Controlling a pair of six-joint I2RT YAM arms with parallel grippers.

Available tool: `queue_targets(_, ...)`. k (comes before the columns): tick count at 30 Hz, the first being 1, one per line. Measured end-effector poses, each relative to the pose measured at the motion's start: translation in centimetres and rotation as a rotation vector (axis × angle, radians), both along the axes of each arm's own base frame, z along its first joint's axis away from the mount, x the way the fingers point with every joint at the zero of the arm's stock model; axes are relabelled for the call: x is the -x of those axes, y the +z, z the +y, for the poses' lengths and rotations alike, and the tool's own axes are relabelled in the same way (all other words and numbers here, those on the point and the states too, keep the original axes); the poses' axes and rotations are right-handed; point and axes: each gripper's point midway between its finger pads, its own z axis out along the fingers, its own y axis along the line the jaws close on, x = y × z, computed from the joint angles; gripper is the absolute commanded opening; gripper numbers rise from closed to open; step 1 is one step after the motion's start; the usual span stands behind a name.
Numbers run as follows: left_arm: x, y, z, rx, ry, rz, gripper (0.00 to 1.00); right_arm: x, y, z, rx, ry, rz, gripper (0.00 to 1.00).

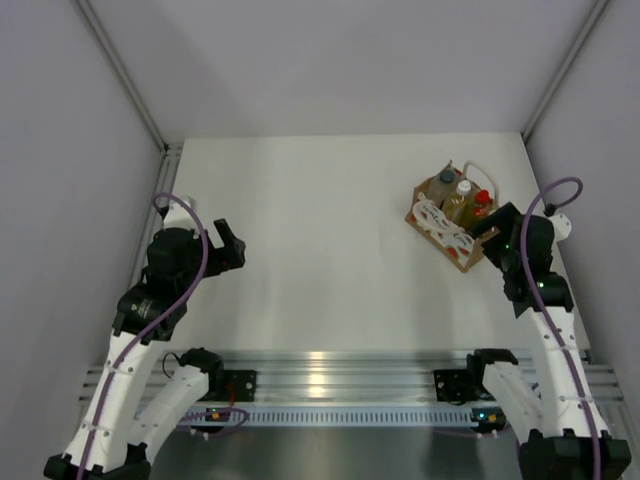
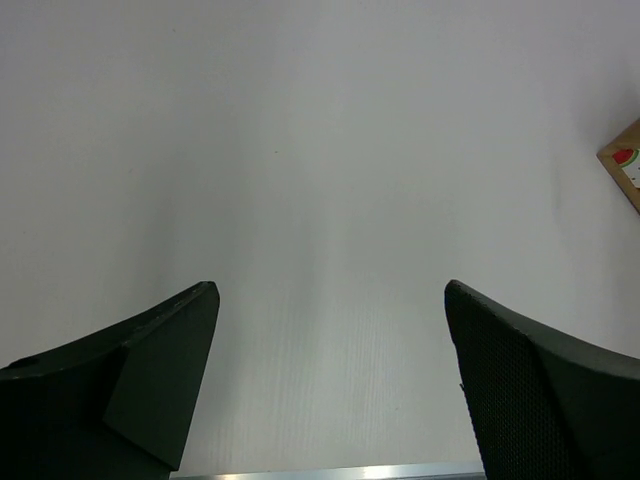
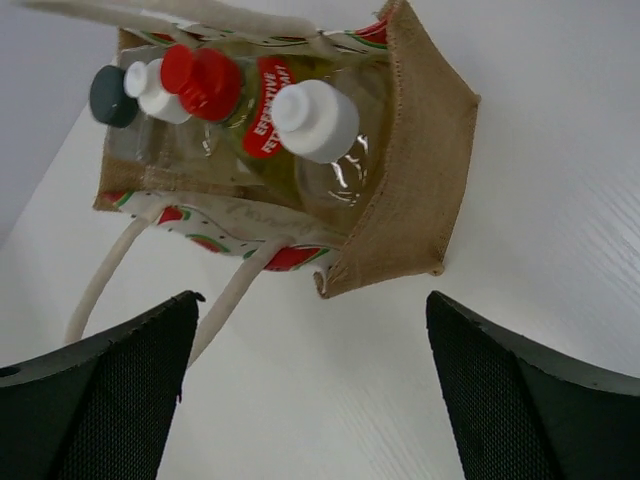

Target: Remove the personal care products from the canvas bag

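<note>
The canvas bag [image 1: 440,228] stands at the table's far right, tan-brown with white rope handles and a watermelon print. Several personal care products stand upright inside it. In the right wrist view I see a dark grey cap [image 3: 112,95], a small white cap [image 3: 152,88], a red cap [image 3: 200,80] on a yellow bottle and a larger white cap [image 3: 315,120]. My right gripper [image 3: 311,300] is open just short of the bag's brown end wall [image 3: 415,180], touching nothing. My left gripper [image 2: 330,290] is open over bare table far to the left, and only a corner of the bag [image 2: 625,160] shows in its view.
One rope handle [image 3: 105,275] hangs out over the bag's side toward my right gripper's left finger. An aluminium rail [image 1: 330,365] runs along the near edge between the arm bases. Grey enclosure walls stand close on both sides, the right wall [image 1: 600,200] near the bag.
</note>
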Motion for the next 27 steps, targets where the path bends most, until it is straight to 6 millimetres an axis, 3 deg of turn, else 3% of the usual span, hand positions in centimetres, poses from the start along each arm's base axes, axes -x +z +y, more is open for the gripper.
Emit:
queue_targets(5, 0.1, 0.0, -0.4, 0.004, -0.018, 0.002, 0.99, -1.5, -4.3, -1.6, -0.115, -0.052, 0.060, 0.83)
queue_targets(10, 0.2, 0.0, -0.6, 0.008, -0.029, 0.002, 0.99, -1.7, -7.1, -0.8, -0.182, -0.020, 0.086, 0.76)
queue_targets(17, 0.2, 0.0, -0.8, 0.011, -0.037, 0.003, 0.99, -2.2, -8.0, -0.2, -0.214, -0.001, 0.039, 0.56)
queue_targets(22, 0.2, 0.0, -0.8, 0.012, -0.039, 0.004, 0.99, -2.4, -7.5, -0.2, -0.222, 0.002, -0.013, 0.46)
queue_targets(27, 0.1, 0.0, -0.8, 0.012, -0.039, 0.004, 0.99, -2.6, -6.9, -1.2, -0.229, -0.028, -0.056, 0.27)
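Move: The right hand is aimed at the near corner of the canvas bag's rim, about 3 cm ahead, 1 cm to its right and 8 cm below. Inside the bag, the white pump bottle stands some 8 cm ahead and 3 cm right, the red-capped bottle about 11 cm straight ahead; the near rope handle lies roughly 3 cm ahead and 6 cm left. From the idle left hand that rim corner is about 52 cm right, 6 cm ahead and 11 cm lower. Down, mostly in the first half and by about 8 cm, the right hand sinks to the bag's near rim corner, easing 2 to 3 cm forward and rolling some 15 degrees, left side up. The fingers, wide open at first, draw two-thirds shut with their tips coming in on either side of the burlap corner, and the hand lifts about 1 cm at the end. ##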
